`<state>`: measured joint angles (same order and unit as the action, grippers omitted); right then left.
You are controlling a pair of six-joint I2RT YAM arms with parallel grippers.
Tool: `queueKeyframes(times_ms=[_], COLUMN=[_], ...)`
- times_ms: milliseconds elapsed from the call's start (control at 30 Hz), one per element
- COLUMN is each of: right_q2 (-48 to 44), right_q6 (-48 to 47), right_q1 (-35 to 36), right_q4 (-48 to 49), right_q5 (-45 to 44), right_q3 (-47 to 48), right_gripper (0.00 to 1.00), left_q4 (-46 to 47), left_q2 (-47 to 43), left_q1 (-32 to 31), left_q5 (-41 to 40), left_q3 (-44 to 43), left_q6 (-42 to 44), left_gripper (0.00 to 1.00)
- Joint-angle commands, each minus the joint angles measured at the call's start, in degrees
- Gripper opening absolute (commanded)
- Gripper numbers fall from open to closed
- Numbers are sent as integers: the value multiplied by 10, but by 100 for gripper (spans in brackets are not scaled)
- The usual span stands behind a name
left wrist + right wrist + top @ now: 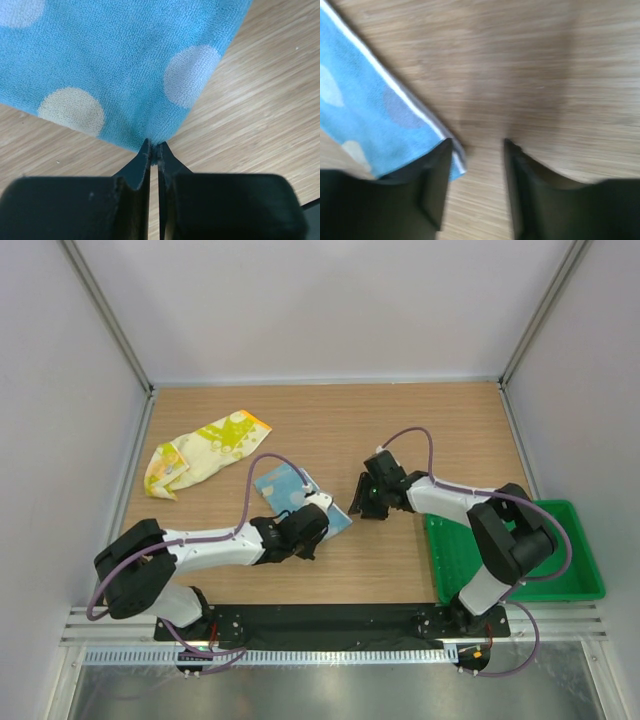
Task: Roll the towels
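The light blue polka-dot towel [286, 486] lies flat in the middle of the table. My left gripper [306, 530] is shut on its near corner, and the left wrist view shows the two fingertips [146, 150] pinching the edge of the blue towel [115, 60]. My right gripper [360, 504] hovers just right of the towel's right corner, open, with bare wood between its fingers. In the right wrist view the blue towel's [365, 115] white-edged corner sits against the inner side of the left finger [437, 175], and the right gripper [477, 145] grips nothing. The pale yellow towel [205, 450] lies crumpled at the far left.
A green plastic tray [560, 585] stands at the near right, beside the right arm's base. Grey enclosure walls with metal posts close in the wooden table [440, 430] on three sides.
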<state>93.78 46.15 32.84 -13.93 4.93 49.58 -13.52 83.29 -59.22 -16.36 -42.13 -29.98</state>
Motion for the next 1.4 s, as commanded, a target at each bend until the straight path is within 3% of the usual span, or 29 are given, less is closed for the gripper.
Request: queueKeyframes(times_ms=[0, 133, 533, 733, 1367], right_q2=[-35, -60, -212, -232, -279], right_q6=[-50, -69, -123, -139, -134], right_q1=[-8, -16, -88, -97, -96], right_q4=[-67, -109, -157, -179, -95], right_q5=[-90, -130, -125, -119, 104], right_q3=[33, 61, 40, 43, 11], right_gripper=[58, 71, 73, 73, 72], left_q4=[-28, -31, -6, 2, 110], left_q2=[-15, -10, -12, 6, -19], left_q1=[2, 2, 2, 3, 111], left_q5=[17, 49, 146, 176, 304], left_q3=[3, -20, -59, -74, 42], left_q6=[-13, -25, -76, -101, -343], left_gripper=[0, 0, 0, 0, 0])
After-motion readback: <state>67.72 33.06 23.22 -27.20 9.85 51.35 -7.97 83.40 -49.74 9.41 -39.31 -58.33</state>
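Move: The left hand already pinches the blue towel's near corner. The towel's middle lies some 11 cm ahead and 2 cm left of that hand, its white-edged right corner about 8 cm ahead and 9 cm right. From the already opening right hand, that right corner is some 2 cm back and 2 cm left, just below; the green bin's middle is roughly 33 cm right and 8 cm back. The yellow towel lies about 23 cm ahead and 23 cm left of the left hand. Keeping its pinch on the blue towel's near corner, the left hand draws back, swings right and up about 5 cm, then sinks and eases part-way left, its wrist tipping and rolling its left side down some 25 degrees, with a counter-clockwise turn. The right fingers open wider as that hand leaves the right corner, going right and up, then drifting back and partly left while still climbing, ending about 13 cm higher. ##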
